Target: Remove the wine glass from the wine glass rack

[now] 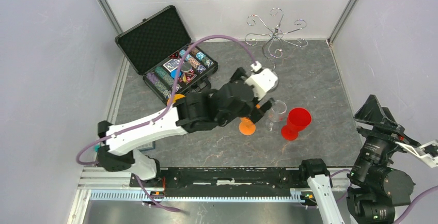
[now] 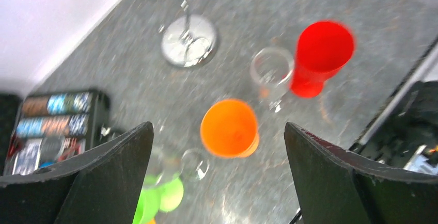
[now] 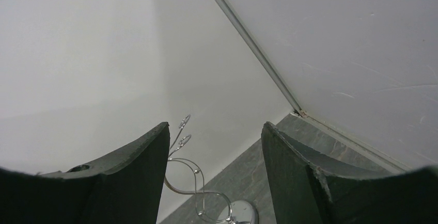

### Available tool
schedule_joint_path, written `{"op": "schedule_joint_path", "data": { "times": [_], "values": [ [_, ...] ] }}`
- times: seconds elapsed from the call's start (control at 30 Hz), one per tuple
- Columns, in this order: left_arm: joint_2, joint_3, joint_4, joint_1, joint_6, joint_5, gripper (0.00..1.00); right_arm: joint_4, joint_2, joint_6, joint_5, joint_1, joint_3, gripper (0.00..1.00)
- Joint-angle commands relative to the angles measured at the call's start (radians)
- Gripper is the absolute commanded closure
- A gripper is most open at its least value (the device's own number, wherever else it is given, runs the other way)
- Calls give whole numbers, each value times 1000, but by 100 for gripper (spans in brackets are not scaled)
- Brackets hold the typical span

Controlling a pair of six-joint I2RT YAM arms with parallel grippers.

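The chrome wine glass rack (image 1: pixel 276 33) stands at the back of the table, and I see no glass on its curled arms. An orange wine glass (image 2: pixel 229 127) stands upright on the table, straight below my left gripper (image 2: pixel 218 127), whose jaws are wide open and touch nothing. In the top view only the orange foot (image 1: pixel 247 126) shows under that gripper (image 1: pixel 264 107). A clear wine glass (image 1: pixel 276 113) and a red one (image 1: pixel 297 122) stand just to its right. My right gripper (image 3: pixel 214 126) is open and empty, off the table's right edge, facing the rack (image 3: pixel 199 182).
An open black case of poker chips (image 1: pixel 165 53) lies at the back left. Another clear glass (image 2: pixel 182 164) and a green one (image 2: pixel 157 195) sit under my left arm. The rack's shiny round base (image 2: pixel 188 41) is near the back wall. White walls enclose three sides.
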Motion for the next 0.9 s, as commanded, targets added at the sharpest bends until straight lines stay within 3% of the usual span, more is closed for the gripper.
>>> {"op": "schedule_joint_path", "data": {
  "times": [0.0, 0.2, 0.33, 0.43, 0.5, 0.87],
  "values": [
    [-215, -243, 40, -2, -133, -257, 0, 23, 15, 12, -19, 1, -30, 30],
    [-611, -543, 75, -3, -170, -315, 0, 23, 21, -38, -11, 1, -46, 28],
    [-826, -585, -9, -2, -216, -419, 0, 14, 22, -80, 27, 0, -55, 24],
    [-950, -577, -58, -3, -214, -477, 0, -10, 31, -100, 49, 1, -60, 11],
    [-1015, -571, -72, -3, -202, -506, 0, -28, 38, -109, 59, 1, -62, 2],
    [-1149, -528, -125, -2, -150, -615, 0, -58, 25, -129, 130, 0, -74, 2]
  ]
}}
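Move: The red wine glass, just set down, stands about 17 cm to the left hand's right, 2 cm back and some 27 cm below. At that same depth, the orange one is straight below the hand, the green one about 18 cm left and 4 cm ahead, the yellow one 26 cm left and 3 cm ahead. From the right hand the red glass lies roughly 15 cm left, 6 cm ahead and 36 cm below. Leftwards in one fast sweep of some 36 cm, the empty left hand carries on away from the red glass, high over the row of glasses and past the yellow one, dipping slightly before ending about 5 cm higher; its wrist rolls and turns counter-clockwise about 30 degrees, bringing the open fingers nearly forward and level. The right hand sinks a little, tips down and opens wider. ##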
